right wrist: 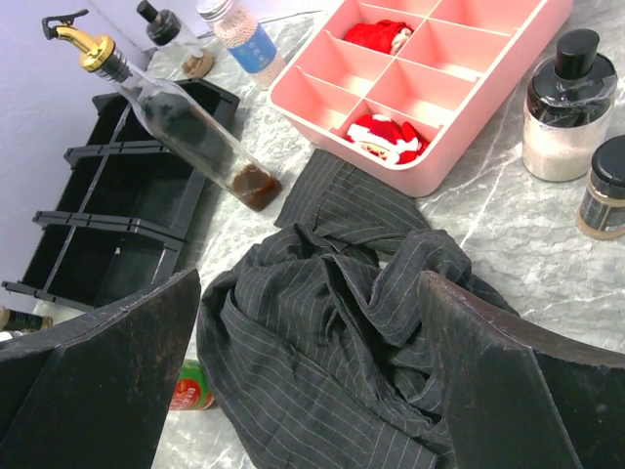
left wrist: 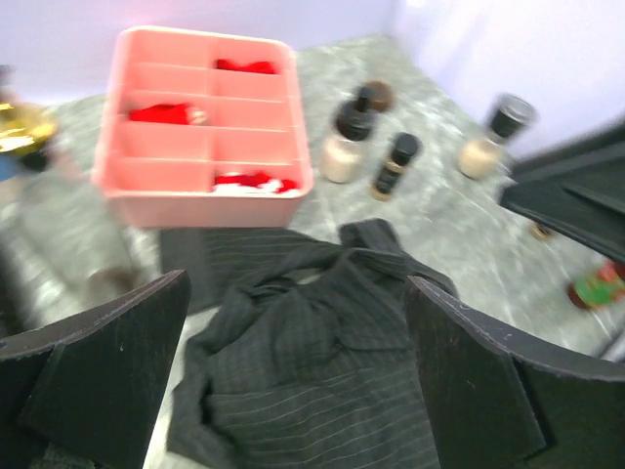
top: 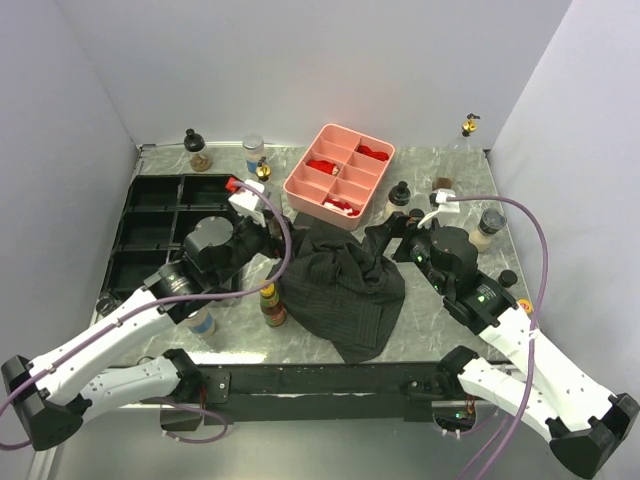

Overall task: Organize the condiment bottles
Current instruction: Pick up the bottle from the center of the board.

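Condiment bottles stand scattered round a crumpled dark striped cloth (top: 345, 285). A red-and-yellow-capped bottle (top: 270, 305) stands at the cloth's left edge. A black-capped bottle (top: 195, 150), a clear jar (top: 254, 152) and a gold-spouted bottle (top: 262, 170) are at the back left. Three black-capped bottles (left wrist: 350, 142), (left wrist: 395, 164), (left wrist: 498, 132) stand right of the pink tray. My left gripper (left wrist: 295, 288) is open over the cloth, pointing right, nothing between its fingers. My right gripper (right wrist: 311, 283) is open over the cloth, pointing left, also holding nothing.
The black divided tray (top: 150, 230) lies at the left. A pink divided tray (top: 300, 185) with red pieces sits at the back middle. The yellow-capped, red-and-green bottle (right wrist: 190, 386) stands at the cloth's edge. Another gold-topped bottle (top: 468, 124) stands at the back right corner.
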Available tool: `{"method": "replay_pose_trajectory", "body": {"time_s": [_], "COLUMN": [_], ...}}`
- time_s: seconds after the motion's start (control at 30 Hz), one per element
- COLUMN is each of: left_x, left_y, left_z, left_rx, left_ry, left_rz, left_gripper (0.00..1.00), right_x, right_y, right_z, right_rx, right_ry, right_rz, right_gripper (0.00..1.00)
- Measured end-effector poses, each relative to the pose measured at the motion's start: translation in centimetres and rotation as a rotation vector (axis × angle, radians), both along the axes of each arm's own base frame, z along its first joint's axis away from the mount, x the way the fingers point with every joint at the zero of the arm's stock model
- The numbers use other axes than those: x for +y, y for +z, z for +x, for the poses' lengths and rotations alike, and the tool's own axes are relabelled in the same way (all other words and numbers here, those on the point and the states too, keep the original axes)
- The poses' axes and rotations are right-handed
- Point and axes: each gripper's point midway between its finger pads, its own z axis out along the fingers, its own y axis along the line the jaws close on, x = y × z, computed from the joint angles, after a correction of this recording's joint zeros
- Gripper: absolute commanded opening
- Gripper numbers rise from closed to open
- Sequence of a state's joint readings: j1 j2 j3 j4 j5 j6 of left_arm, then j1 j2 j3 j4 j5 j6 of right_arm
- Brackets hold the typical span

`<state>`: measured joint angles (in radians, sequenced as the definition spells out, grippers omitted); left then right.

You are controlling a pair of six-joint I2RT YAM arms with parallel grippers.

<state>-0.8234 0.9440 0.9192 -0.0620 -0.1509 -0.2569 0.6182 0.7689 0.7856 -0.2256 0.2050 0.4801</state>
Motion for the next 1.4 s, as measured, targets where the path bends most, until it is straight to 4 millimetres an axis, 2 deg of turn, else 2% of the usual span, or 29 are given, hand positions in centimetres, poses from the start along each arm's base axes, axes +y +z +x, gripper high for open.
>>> {"method": "replay_pose_trajectory", "body": {"time_s": [0.13, 0.33, 0.4, 0.47, 0.7, 0.87, 0.93, 1.07, 1.1, 1.2, 1.4], "left_x": [2.5, 6.9, 8.5, 9.8, 13.5, 17.2, 18.9, 20.6, 20.9, 21.5, 22.0], "left_y": [0.7, 3.8, 3.5, 2.3, -4.8, -8.0, -8.6, -8.7, -9.0, -9.5, -10.5], "left_z": [0.4, -0.4, -0.8, -1.4, -4.1, -6.8, -7.9, -9.1, -9.4, -9.7, -9.5], "left_rx": [0.043, 0.15, 0.211, 0.284, 0.549, 0.636, 0.65, 0.652, 0.656, 0.658, 0.643], "left_ry": [0.136, 0.338, 0.417, 0.488, 0.716, 0.883, 0.944, 0.99, 0.999, 1.019, 1.058], "left_rz": [-0.019, -0.131, -0.148, -0.141, -0.067, -0.177, -0.256, -0.411, -0.437, -0.47, -0.427], "left_gripper": [0.96, 0.96, 0.96, 0.96, 0.99, 0.97, 0.97, 0.99, 0.97, 0.96, 0.96], "right_x": [0.0, 0.0, 0.0, -0.1, -0.3, -0.5, -0.6, -0.8, -0.8, -0.8, -0.8], "right_y": [0.1, 1.2, 1.7, 1.9, 1.7, 1.6, 1.6, 1.7, 1.7, 1.6, 1.1], "right_z": [-0.1, -0.8, -0.9, -0.9, -0.8, -1.0, -1.1, -1.3, -1.2, -1.2, -0.9], "right_rx": [-0.003, -0.038, -0.056, -0.064, -0.062, -0.068, -0.073, -0.079, -0.079, -0.076, -0.062], "right_ry": [-0.001, 0.024, 0.026, 0.025, 0.013, 0.011, 0.01, 0.007, 0.006, 0.004, -0.004], "right_rz": [0.005, 0.035, 0.048, 0.053, 0.049, 0.048, 0.05, 0.05, 0.05, 0.048, 0.036], "right_gripper": [1.0, 1.0, 1.0, 1.0, 1.0, 1.0, 1.0, 1.0, 1.0, 1.0, 1.0]}}
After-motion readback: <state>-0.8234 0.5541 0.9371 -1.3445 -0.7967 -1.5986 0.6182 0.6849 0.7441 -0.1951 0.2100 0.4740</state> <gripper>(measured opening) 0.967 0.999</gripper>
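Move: Down near the front edge, about 23 cm to the left hand's left, 11 cm back and 25 cm lower, stands the white-lidded bottle. The sauce bottle is some 6 cm left and 8 cm back from this hand, and the oil bottle 7 cm left and 12 cm ahead. The black tray's middle lies about 29 cm left and 11 cm ahead. From the right hand the white-lidded bottle is roughly 44 cm left, 12 cm back and 21 cm below. Sweeping empty and wide open towards the white-lidded bottle, the left hand travels about 22 cm left and some 10 cm back. It first lifts a few centimetres, then drops to end about 10 cm lower. The wrist swings counter-clockwise by about 60 degrees while the fingers tip from nearly level to slanting down; progress slows to a gentle descent above the bottle. ##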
